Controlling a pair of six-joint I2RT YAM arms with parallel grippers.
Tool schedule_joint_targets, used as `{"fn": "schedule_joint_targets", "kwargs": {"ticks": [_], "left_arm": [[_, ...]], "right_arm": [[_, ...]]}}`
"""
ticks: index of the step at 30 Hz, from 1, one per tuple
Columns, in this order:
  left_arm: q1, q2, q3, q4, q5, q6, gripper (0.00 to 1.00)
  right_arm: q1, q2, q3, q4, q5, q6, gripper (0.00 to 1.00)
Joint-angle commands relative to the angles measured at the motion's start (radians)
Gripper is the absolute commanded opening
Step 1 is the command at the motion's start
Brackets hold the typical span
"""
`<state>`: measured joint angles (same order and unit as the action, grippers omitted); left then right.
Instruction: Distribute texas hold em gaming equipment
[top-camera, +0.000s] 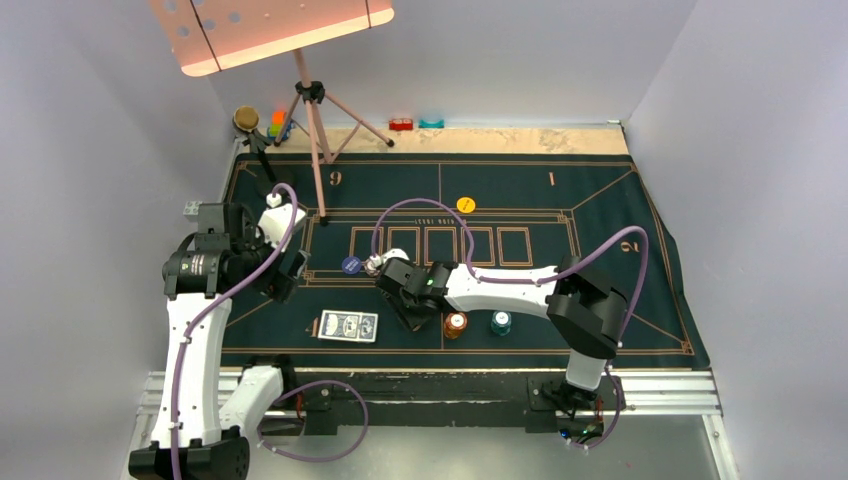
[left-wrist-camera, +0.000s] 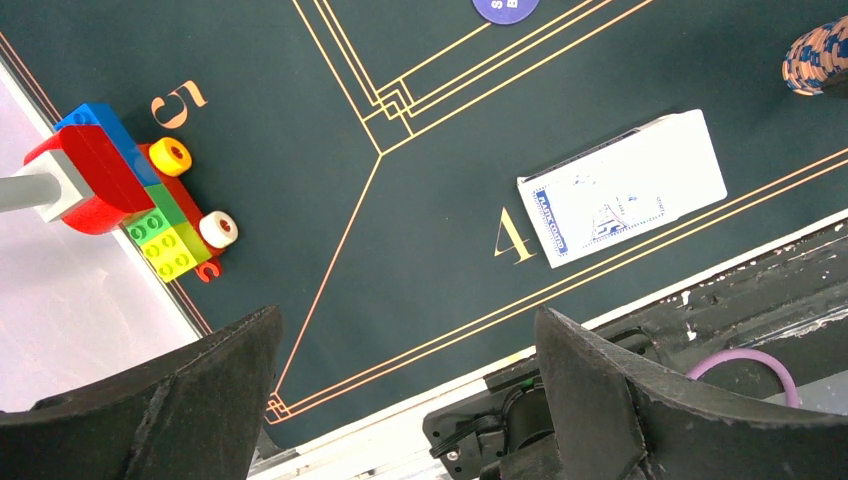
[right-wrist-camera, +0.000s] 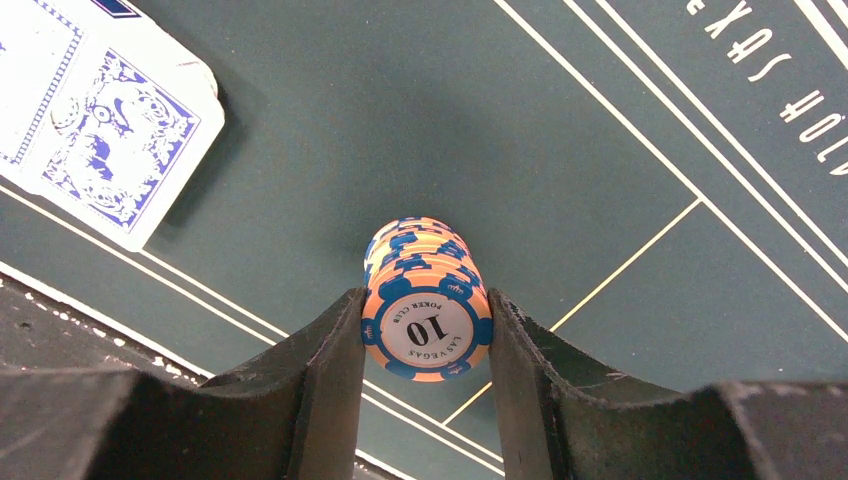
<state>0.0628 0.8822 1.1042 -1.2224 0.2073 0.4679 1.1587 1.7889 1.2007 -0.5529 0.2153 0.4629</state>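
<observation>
A stack of orange-and-blue poker chips sits squeezed between both fingers of my right gripper, which is shut on it near the mat's front edge. The blue-backed card deck lies to its left, flat on the mat. A teal chip stack stands just right of the orange one. A blue disc lies behind my right wrist, and a yellow disc lies farther back. My left gripper hangs open and empty above the mat's left side.
Stacked toy blocks sit at the mat's left edge by the printed 5. A pink stand on a tripod occupies the back left. Small red and teal items rest by the back wall. The arm bases' rail runs along the front.
</observation>
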Motion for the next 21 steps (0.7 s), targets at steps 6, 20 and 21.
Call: {"fn": "schedule_joint_targets", "kwargs": {"ticks": [6,20,21], "left_arm": [[-0.005,0.0,0.028,-0.006,0.008,0.016,1.0],[-0.005,0.018,0.036,-0.011,0.017,0.02,1.0],[-0.006,0.019,0.036,-0.011,0.017,0.02,1.0]], "right_arm": [[-0.046,-0.119,0.062,-0.026,0.056,0.02,0.0],[-0.525,-0.034,0.203,-0.008,0.073,-0.07,0.0],[-0.559,-0.012,0.212,-0.002,0.084,-0.065,0.0]]}}
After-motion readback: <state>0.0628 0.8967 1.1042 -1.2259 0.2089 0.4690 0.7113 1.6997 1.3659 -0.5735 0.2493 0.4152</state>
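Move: The right hand already grips the top few "10" chips on their stack, with the rest of the stack right under it. The yellow button they are taken towards lies about 26 cm ahead, 12 cm to the right and 4 cm lower. The orange stack is some 9 cm to the right and 2 cm back; the blue button is 12 cm ahead and 15 cm left. From the left hand, the yellow button lies roughly 25 cm ahead, 39 cm right and 20 cm below. The pinched "10" chips come off the rest of their stack and stay held as the right hand, after a brief hold, swings quickly forward across the card boxes towards the yellow button, about 17 cm out and 8 cm to the right. It climbs steeply early on, levels off some 9 cm higher and just begins to dip, turning clockwise about 25 degrees. ##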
